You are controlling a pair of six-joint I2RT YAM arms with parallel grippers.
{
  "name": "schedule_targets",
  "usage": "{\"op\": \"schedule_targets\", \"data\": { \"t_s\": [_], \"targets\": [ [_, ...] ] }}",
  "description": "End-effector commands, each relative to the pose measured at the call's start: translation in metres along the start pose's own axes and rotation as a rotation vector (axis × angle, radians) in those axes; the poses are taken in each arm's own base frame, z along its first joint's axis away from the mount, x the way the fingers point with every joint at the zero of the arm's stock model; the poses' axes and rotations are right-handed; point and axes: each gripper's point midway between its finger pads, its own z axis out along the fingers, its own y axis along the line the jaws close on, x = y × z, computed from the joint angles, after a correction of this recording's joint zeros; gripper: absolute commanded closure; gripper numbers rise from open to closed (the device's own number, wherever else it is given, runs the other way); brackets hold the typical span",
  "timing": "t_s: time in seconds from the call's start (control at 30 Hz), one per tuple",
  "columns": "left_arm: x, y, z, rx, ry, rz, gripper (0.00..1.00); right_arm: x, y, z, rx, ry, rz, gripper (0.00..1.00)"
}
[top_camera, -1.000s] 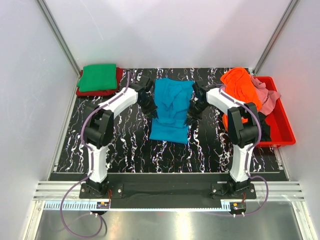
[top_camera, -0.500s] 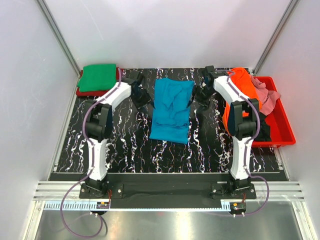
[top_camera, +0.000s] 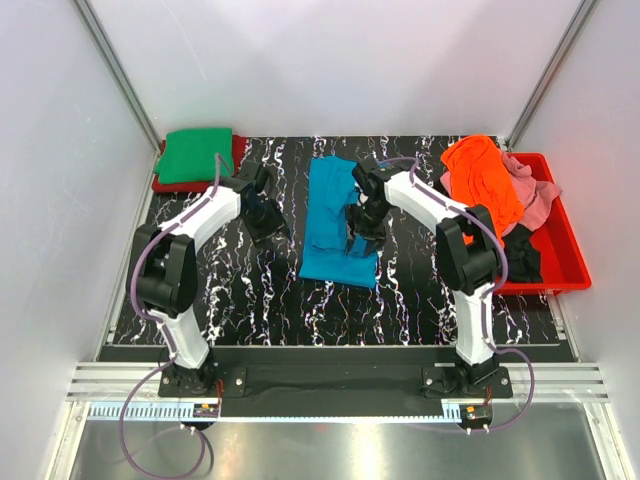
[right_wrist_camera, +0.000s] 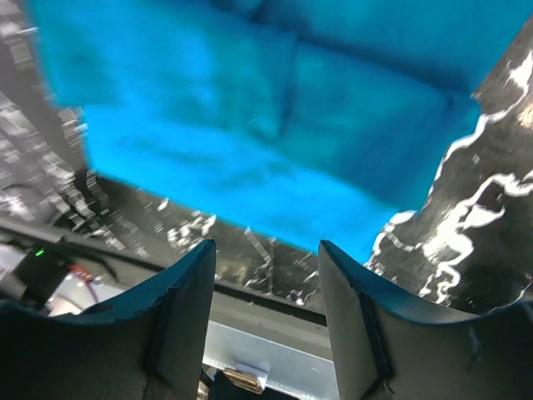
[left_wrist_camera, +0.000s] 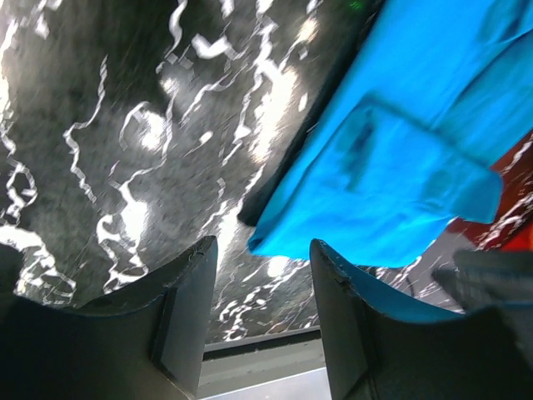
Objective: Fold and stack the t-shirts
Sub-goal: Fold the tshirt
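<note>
A teal blue t-shirt (top_camera: 330,235) lies partly folded as a narrow strip mid-table. My left gripper (top_camera: 272,228) hovers open over bare table just left of it; in the left wrist view the gripper (left_wrist_camera: 262,246) is empty, and the shirt's corner (left_wrist_camera: 400,167) lies ahead on the right. My right gripper (top_camera: 360,238) hangs open above the shirt's right half; in the right wrist view the gripper (right_wrist_camera: 266,246) holds nothing, with teal cloth (right_wrist_camera: 250,133) beyond it. A folded green t-shirt (top_camera: 195,155) rests on a red one (top_camera: 172,184) at the back left.
A red plastic bin (top_camera: 562,270) stands at the right edge with an orange t-shirt (top_camera: 480,175), a pink one (top_camera: 530,195) and a black one (top_camera: 522,262) heaped in it. The black marbled table (top_camera: 250,290) meets white walls on three sides.
Both grippers have opened and left the teal shirt's edges. The left one pulled back to the left of the shirt. The right one swung out, then in over the shirt.
</note>
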Motion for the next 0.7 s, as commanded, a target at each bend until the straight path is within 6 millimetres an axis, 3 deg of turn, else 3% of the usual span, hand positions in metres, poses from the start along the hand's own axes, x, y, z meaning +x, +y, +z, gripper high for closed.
{"op": "schedule_targets", "data": {
  "t_s": [0.0,0.3,0.4,0.5,0.53,0.57,0.6,0.63,0.67],
  "targets": [
    [-0.003,-0.001,-0.016,0.027,-0.067,0.033,0.47,-0.006,-0.005,0.010,0.052,0.007,-0.037,0.42],
    [0.004,0.012,-0.022,0.019,-0.080,0.024,0.48,-0.006,-0.016,0.040,0.123,0.071,-0.080,0.45],
    [0.004,0.013,-0.024,0.018,-0.086,0.022,0.48,-0.014,-0.021,0.041,0.165,0.052,-0.093,0.45],
    [0.006,0.014,-0.025,0.024,-0.085,0.023,0.49,-0.030,-0.030,0.043,0.228,0.036,-0.099,0.45],
    [0.006,0.013,-0.027,0.029,-0.086,0.024,0.49,-0.046,-0.023,0.035,0.221,-0.008,-0.105,0.44],
    [0.007,0.013,-0.027,0.031,-0.084,0.024,0.49,-0.053,-0.030,0.032,0.245,-0.011,-0.087,0.45],
    [0.008,0.012,-0.029,0.040,-0.084,0.025,0.49,-0.059,-0.036,0.041,0.264,0.003,-0.070,0.44],
    [0.009,0.011,-0.031,0.046,-0.082,0.025,0.49,-0.086,-0.024,0.025,0.232,-0.074,-0.071,0.45],
    [0.010,0.010,-0.032,0.053,-0.078,0.034,0.48,-0.092,-0.030,0.018,0.240,-0.066,-0.037,0.45]
  ]
}}
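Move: The loose flap folded over the middle of the blue t-shirt has its centre roughly 4 cm ahead, 4 cm left and 6 cm below the open right hand. The shirt's near hem lies about 6 cm back and 5 cm left of this hand; the orange shirt is some 12 cm ahead and 27 cm to its right. From the left hand, that flap is about 16 cm right, 3 cm ahead and 7 cm below. Straight down about 5 cm onto the blue t-shirt goes the right hand, half open, then it sweeps forward some 5 cm low over the cloth, its fingertips coming into contact and pushing along the flap's near edge. Its left side dips about 10 degrees, and the fingers don't close. The empty left hand eases back a little over 2 cm, away from the shirt. ##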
